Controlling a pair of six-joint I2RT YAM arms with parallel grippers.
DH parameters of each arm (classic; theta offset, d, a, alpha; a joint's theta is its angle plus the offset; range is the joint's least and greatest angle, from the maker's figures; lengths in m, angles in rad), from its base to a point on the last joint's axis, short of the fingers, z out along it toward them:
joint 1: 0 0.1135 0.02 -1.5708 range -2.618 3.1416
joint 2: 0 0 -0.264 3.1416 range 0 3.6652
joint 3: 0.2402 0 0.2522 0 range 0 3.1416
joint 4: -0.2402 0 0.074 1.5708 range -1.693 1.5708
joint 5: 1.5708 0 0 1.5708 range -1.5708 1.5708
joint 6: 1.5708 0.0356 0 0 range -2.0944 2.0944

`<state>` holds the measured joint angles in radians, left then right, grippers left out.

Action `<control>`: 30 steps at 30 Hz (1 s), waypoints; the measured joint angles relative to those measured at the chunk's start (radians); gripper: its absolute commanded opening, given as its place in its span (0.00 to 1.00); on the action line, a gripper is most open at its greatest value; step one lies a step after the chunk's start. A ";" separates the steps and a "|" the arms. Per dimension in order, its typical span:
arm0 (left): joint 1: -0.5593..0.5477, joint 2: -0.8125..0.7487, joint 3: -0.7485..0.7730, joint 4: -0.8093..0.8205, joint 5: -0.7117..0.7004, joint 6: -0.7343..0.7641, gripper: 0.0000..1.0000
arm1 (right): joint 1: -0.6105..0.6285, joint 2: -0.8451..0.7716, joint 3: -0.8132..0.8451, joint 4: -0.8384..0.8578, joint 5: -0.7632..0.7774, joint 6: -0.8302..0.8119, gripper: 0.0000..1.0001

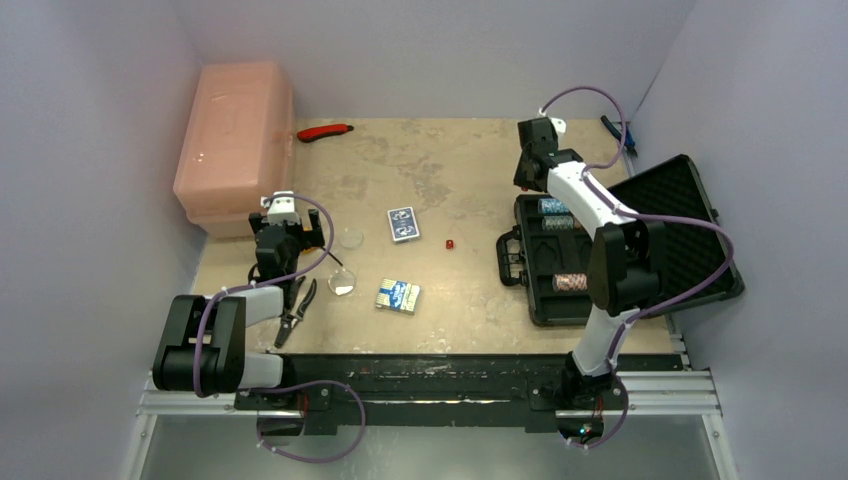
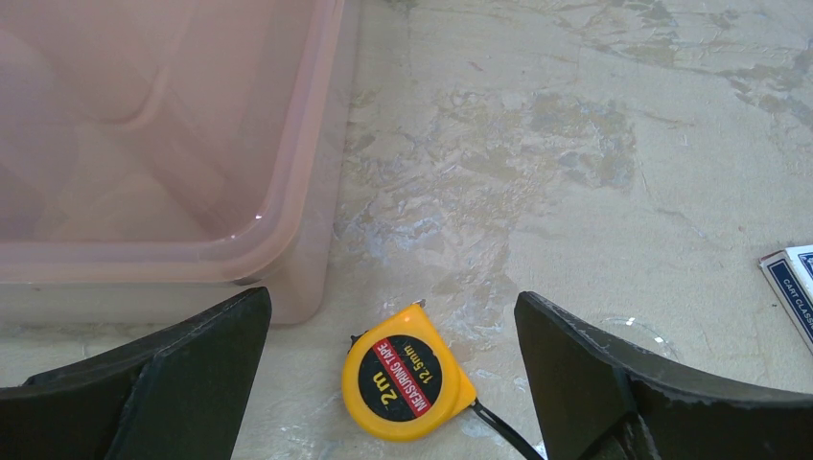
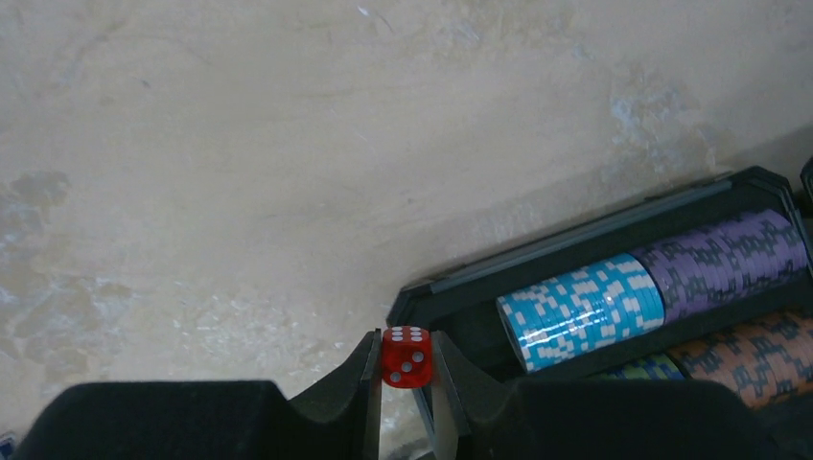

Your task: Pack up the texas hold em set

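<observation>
The black case (image 1: 690,215) lies open on the right, with chip rows (image 1: 556,222) in its tray. My right gripper (image 1: 526,184) hangs over the case's far-left corner (image 3: 422,299), shut on a red die (image 3: 406,356). Blue chips (image 3: 580,311) and purple chips (image 3: 724,259) lie in the row beside it. A second red die (image 1: 450,243) sits mid-table. A blue card deck, a yellow-and-white box with a blue label and two pale discs (image 1: 351,239) (image 1: 341,283) lie near my left gripper (image 1: 287,232). That gripper (image 2: 393,297) is open, with only a yellow tape measure (image 2: 407,374) on the table between its fingers.
The pink bin (image 1: 235,140) stands at the far left, its corner (image 2: 288,240) close to my left finger. Black-handled pliers (image 1: 295,312) lie near the left arm. A red-handled tool (image 1: 325,131) and a blue-handled tool (image 1: 617,130) lie along the back wall.
</observation>
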<state>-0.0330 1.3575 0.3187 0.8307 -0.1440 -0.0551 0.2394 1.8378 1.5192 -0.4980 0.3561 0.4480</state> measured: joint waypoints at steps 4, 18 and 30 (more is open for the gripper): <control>0.000 0.000 0.000 0.000 0.000 0.000 1.00 | -0.010 -0.005 -0.060 -0.003 0.002 0.003 0.00; 0.000 0.000 0.000 0.000 0.000 0.000 1.00 | -0.020 -0.007 -0.121 0.013 0.026 0.004 0.00; 0.000 0.000 0.000 0.000 0.000 0.000 1.00 | -0.040 -0.007 -0.124 0.022 0.019 0.003 0.33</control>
<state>-0.0330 1.3575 0.3187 0.8307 -0.1440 -0.0551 0.1989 1.8309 1.3956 -0.4763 0.3756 0.4515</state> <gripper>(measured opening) 0.998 0.244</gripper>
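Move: The right hand holds the die. The empty corner slot of the open case is about 2 cm back, 3 cm to the right and 10 cm below it. From this hand, the blue chips lie some 9 cm right, 2 cm back and 9 cm down, and the green chips 10 cm right, 6 cm back and equally low. From the left hand, the slot is roughly 56 cm right, 6 cm ahead and 7 cm lower. Keep the die pinched and lower the right gripper about 4 cm towards the case's far left corner, drawing back 2 cm or so, quick at first and then easing. Let it drift right as well, nearly 3 cm in all, until the die is over the empty slot beside the blue chips. Tip the fingers about 5 degrees further down, and don't open them. ##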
